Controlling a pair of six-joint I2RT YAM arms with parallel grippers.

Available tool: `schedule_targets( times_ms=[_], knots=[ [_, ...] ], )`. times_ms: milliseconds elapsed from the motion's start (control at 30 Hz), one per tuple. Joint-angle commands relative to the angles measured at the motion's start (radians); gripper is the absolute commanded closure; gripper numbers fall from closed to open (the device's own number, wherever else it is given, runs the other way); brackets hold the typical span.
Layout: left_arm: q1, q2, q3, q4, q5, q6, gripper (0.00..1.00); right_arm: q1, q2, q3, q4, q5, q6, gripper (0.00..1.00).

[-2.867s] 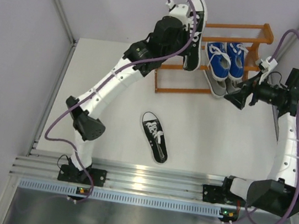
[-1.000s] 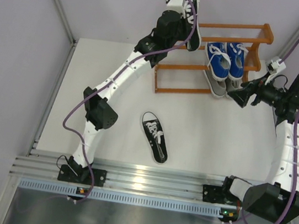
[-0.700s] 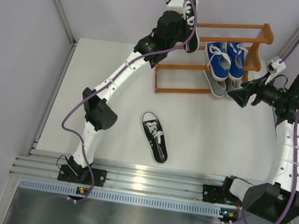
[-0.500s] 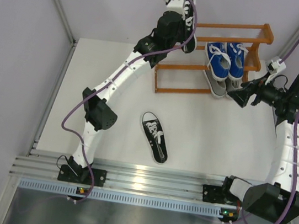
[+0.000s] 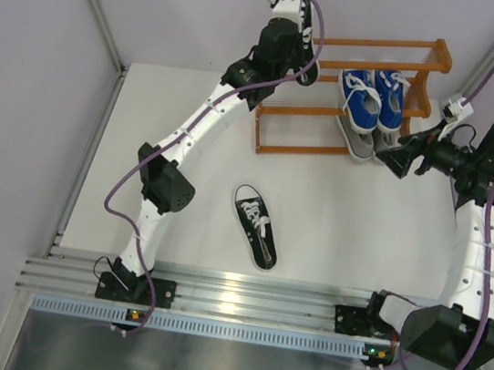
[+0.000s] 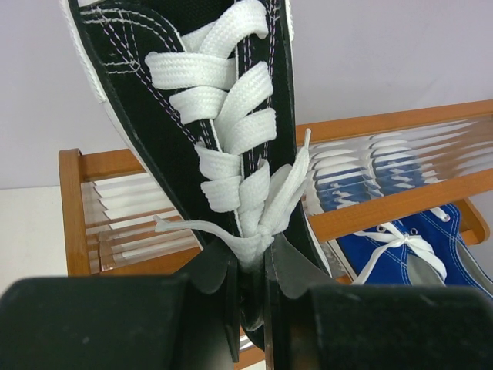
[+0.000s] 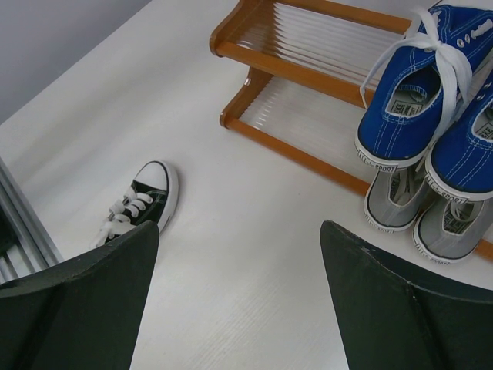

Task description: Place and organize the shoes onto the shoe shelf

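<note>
My left gripper [image 5: 298, 28] is shut on a black sneaker [image 6: 208, 116], pinching its tongue and white laces, and holds it high over the left end of the orange-brown shoe shelf [image 5: 377, 47]; the shelf also shows in the left wrist view [image 6: 385, 204]. Two blue sneakers [image 5: 370, 96] sit on a shelf tier at the right, with two grey sneakers [image 5: 363, 144] below them on the table-level tier. The other black sneaker [image 5: 255, 226] lies on the table. My right gripper [image 5: 394, 158] is open and empty, just right of the shelf's front. In the right wrist view I see the blue pair [image 7: 431, 100], the grey pair [image 7: 420, 212] and the lying black sneaker [image 7: 139, 204].
The white table [image 5: 189, 140] ends at a metal rail [image 5: 241, 295] at the near edge. Purple-grey walls close in on the back and sides. The left half of the shelf's tiers [image 7: 308, 46] holds nothing.
My left arm has moved the black sneaker lower and farther back over the shelf's left end. The right arm has shifted only slightly. The lying sneaker has not moved.
</note>
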Motion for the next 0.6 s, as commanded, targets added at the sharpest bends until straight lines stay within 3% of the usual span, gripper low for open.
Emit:
schedule_targets(
  times_ms=[0, 100, 567],
  knots=[
    [0.013, 0.011, 0.054, 0.097, -0.029, -0.005, 0.94, -0.018, -0.028, -0.008, 0.038, -0.023, 0.004, 0.14],
    [0.015, 0.023, 0.055, 0.097, -0.019, -0.016, 0.92, -0.018, -0.028, -0.01, 0.038, -0.023, 0.004, 0.14],
    [0.046, 0.02, 0.055, 0.093, 0.04, -0.075, 0.62, -0.023, -0.03, -0.007, 0.049, -0.029, 0.013, 0.14]
  ],
)
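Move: The left hand holds the black shoe by its laces; the resting place, the top tier's left end, is about 3 cm ahead and 5 cm below, no sideways offset. The nearer blue shoe, one tier down, lies roughly 16 cm to its right, 4 cm back and 14 cm below. The shelf's left post stands some 7 cm left and 2 cm ahead, 5 cm lower. From the right hand that resting place is about 23 cm ahead, 23 cm left, near level. The left hand opens partway and lets the black shoe go onto the top tier, easing about 2 cm forward. ##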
